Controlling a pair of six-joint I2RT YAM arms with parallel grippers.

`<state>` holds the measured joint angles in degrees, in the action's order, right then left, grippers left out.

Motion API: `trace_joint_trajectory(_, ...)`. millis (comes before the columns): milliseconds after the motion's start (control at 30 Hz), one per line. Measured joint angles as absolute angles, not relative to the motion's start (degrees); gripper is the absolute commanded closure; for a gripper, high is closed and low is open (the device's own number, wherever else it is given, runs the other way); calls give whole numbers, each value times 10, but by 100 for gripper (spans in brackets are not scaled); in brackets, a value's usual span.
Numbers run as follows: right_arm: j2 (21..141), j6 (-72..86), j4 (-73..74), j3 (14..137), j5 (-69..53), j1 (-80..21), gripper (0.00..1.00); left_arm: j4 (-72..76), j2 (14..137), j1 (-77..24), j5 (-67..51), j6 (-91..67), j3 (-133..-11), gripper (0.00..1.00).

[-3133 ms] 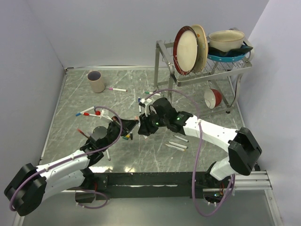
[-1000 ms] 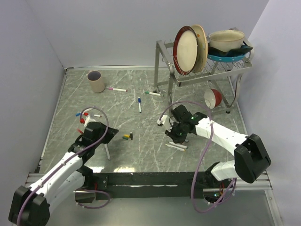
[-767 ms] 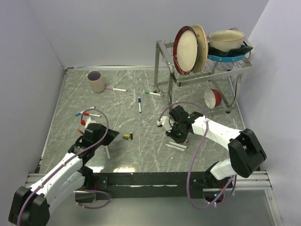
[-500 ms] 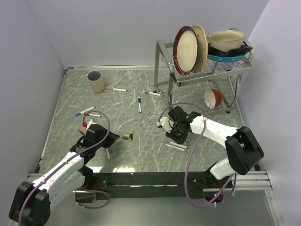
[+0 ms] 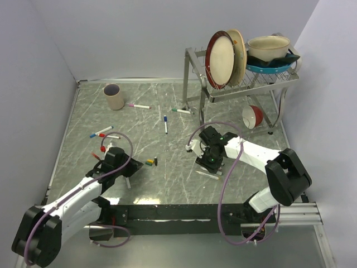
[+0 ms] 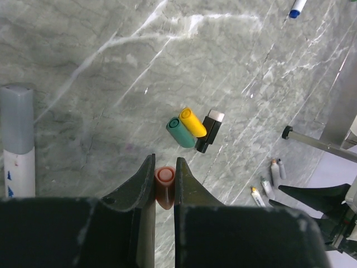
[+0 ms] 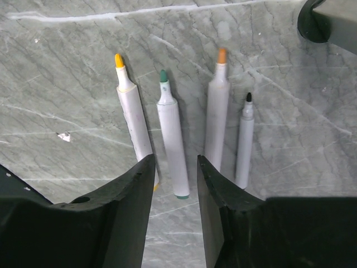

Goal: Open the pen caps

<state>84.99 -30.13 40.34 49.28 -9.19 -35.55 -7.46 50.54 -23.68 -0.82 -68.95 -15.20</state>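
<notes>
My left gripper [image 6: 165, 174] [image 5: 133, 165] is shut on an orange pen cap [image 6: 165, 188], low over the table. Just ahead of it lie loose pen caps: green [image 6: 180, 133], yellow [image 6: 192, 121] and black [image 6: 209, 129], seen together as a small cluster [image 5: 150, 162]. My right gripper [image 7: 175, 167] [image 5: 210, 164] is open above a row of uncapped white pens with a yellow tip [image 7: 133, 120], a green tip [image 7: 171, 142], an orange tip [image 7: 217, 111] and a black tip [image 7: 244, 139]. Its jaws straddle the green-tipped pen's rear end without touching it.
Capped pens lie farther back: pink [image 5: 138, 105], blue [image 5: 165, 124], green [image 5: 181, 111], and blue and red ones at the left [image 5: 103, 133]. A mug [image 5: 114, 96] stands back left. A dish rack [image 5: 240, 84] with plates and bowls stands back right, its foot [image 7: 329, 19] near the pens.
The right gripper's jaws have spread apart over the row of uncapped pens. The left gripper, still holding the orange cap, has crept slightly right toward the loose caps.
</notes>
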Motion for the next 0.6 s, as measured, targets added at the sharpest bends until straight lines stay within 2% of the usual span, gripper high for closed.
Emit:
trace_joint_trajectory(300,850,-302,408,493,-99,-354,54,-64,579,-269,-6,-703,-164,86)
trace_joint_trajectory(433,848,-304,411,493,-102,-354,54,-65,617,-272,5,-702,-194,68)
trace_joint_trajectory(600,841,-308,412,493,-106,-351,54,-65,644,-272,20,-698,-224,58)
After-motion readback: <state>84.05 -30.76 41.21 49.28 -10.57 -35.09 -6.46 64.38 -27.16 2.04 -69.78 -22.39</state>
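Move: The left hand holds the orange cap, and the green cap it is being taken to lies about 2 cm ahead, 3 cm to its right and 3 cm below. Also 3 cm below, the yellow cap sits 3 cm ahead and 4 right, the black cap 3 ahead and 6 right, and a white pen roughly 4 cm back and 5 left. From the right hand, the green cap is about 22 cm left, 2 ahead and 2 lower. The left hand lets go of the orange cap right against the green one: it first sinks about 2 cm, easing right and slightly back, then turns and pushes forward some 2.5 cm over the table, rising about 1 cm as its fingers part to roughly a third open on either side of the cap. ##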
